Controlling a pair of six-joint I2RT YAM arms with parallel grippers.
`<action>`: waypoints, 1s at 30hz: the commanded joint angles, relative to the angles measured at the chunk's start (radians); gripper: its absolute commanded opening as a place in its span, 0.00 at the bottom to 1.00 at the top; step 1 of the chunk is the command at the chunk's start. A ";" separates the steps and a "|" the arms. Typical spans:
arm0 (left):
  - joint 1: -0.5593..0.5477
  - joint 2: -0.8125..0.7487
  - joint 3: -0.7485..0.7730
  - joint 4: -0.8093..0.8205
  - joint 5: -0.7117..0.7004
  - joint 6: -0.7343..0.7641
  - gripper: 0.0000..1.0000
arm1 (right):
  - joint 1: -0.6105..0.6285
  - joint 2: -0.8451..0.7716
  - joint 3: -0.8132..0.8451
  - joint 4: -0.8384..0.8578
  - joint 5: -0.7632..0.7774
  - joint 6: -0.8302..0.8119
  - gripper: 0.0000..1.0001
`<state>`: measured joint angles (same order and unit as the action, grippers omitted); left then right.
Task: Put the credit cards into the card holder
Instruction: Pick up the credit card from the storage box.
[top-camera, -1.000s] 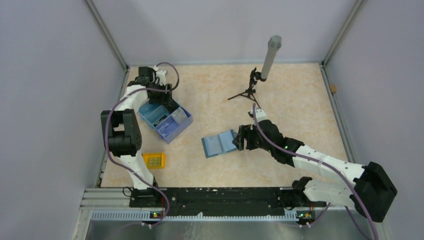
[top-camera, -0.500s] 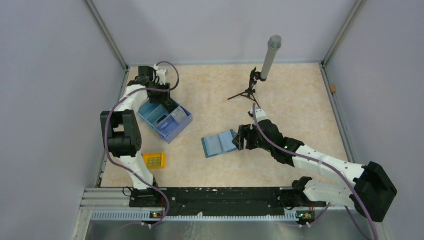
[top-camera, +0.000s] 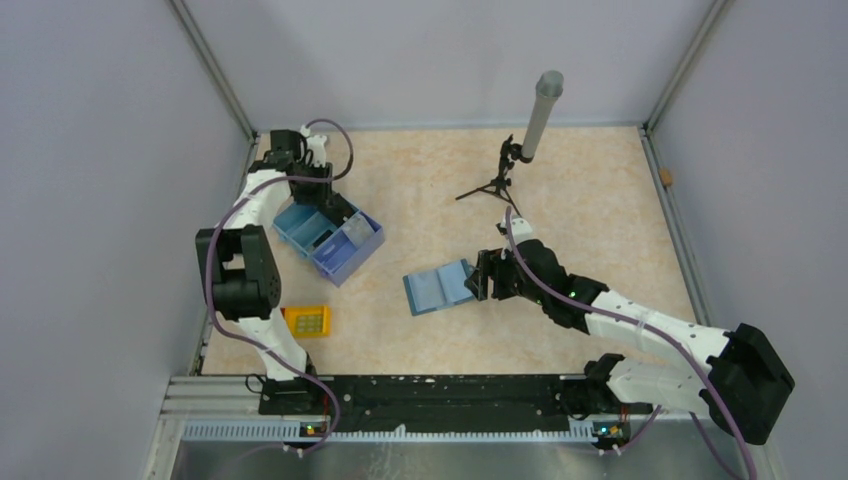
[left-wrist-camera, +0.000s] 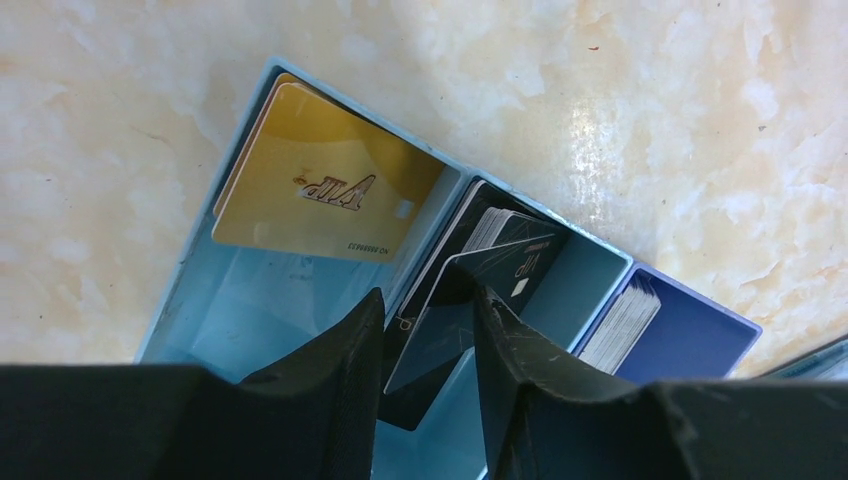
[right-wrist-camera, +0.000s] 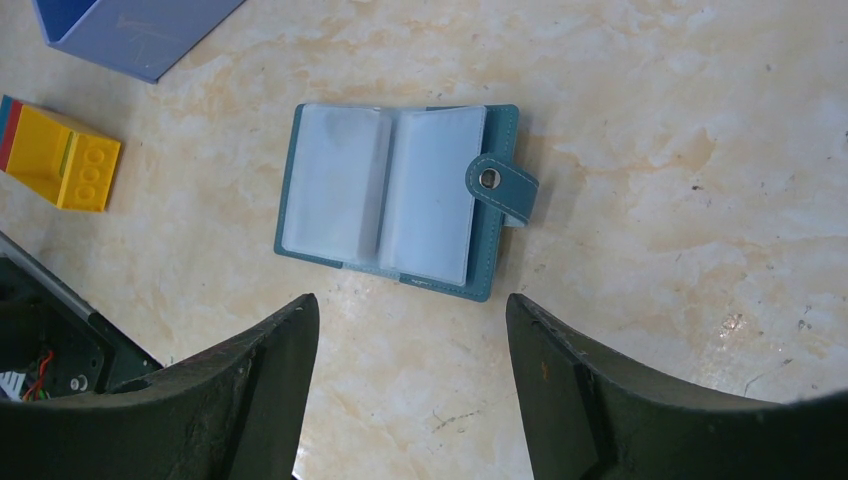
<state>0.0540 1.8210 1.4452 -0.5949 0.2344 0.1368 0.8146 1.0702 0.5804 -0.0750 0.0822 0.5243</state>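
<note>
The blue partitioned tray (top-camera: 345, 250) stands at the left, with my left gripper (top-camera: 318, 193) reaching down into it. A gold card (left-wrist-camera: 320, 190) leans in the tray's (left-wrist-camera: 260, 300) end compartment. Black cards (left-wrist-camera: 515, 250) stand in the middle one and a pale stack (left-wrist-camera: 620, 325) in the dark blue one. My left gripper (left-wrist-camera: 428, 292) straddles one black card (left-wrist-camera: 450, 335), which leans against the right finger (left-wrist-camera: 520, 370); a gap remains on the left. The teal card holder (top-camera: 440, 288) (right-wrist-camera: 400, 200) lies open and flat, its sleeves showing no card. My right gripper (top-camera: 478, 277) (right-wrist-camera: 410, 300) hovers open just beside it.
A yellow studded block (top-camera: 307, 320) (right-wrist-camera: 65, 160) lies near the left arm's base. A small tripod holding a grey cylinder (top-camera: 528, 135) stands at the back middle. Grey walls close in the table on three sides.
My left gripper's jaws have narrowed around the black card, and the left wrist has shifted slightly toward the back left. The right arm and card holder have not moved.
</note>
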 joint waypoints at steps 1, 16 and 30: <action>0.018 -0.054 0.008 0.006 -0.025 0.012 0.37 | -0.014 -0.016 0.006 0.020 0.008 -0.002 0.68; 0.020 -0.103 -0.013 -0.062 0.063 -0.016 0.15 | -0.013 -0.015 0.003 0.018 0.006 0.000 0.67; 0.020 -0.188 -0.029 -0.118 0.190 -0.030 0.00 | -0.013 -0.047 0.001 -0.005 0.012 0.001 0.67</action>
<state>0.0654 1.7199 1.4342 -0.7086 0.3820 0.1104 0.8146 1.0622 0.5804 -0.0788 0.0830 0.5243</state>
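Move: The black card to be picked leans between the left hand's open fingers, its middle about 1 cm right, level ahead and 2 cm below. The gold cards lie some 4 cm ahead and 4 cm left of that hand, and the white cards in the purple compartment about 4 cm back and 6 cm right, both some 3 cm below. From the right hand the black card is roughly 15 cm ahead, 28 cm left and 7 cm below. The left fingers close and pinch the black card while the hand rises and draws back about 3 cm, drifting right. ##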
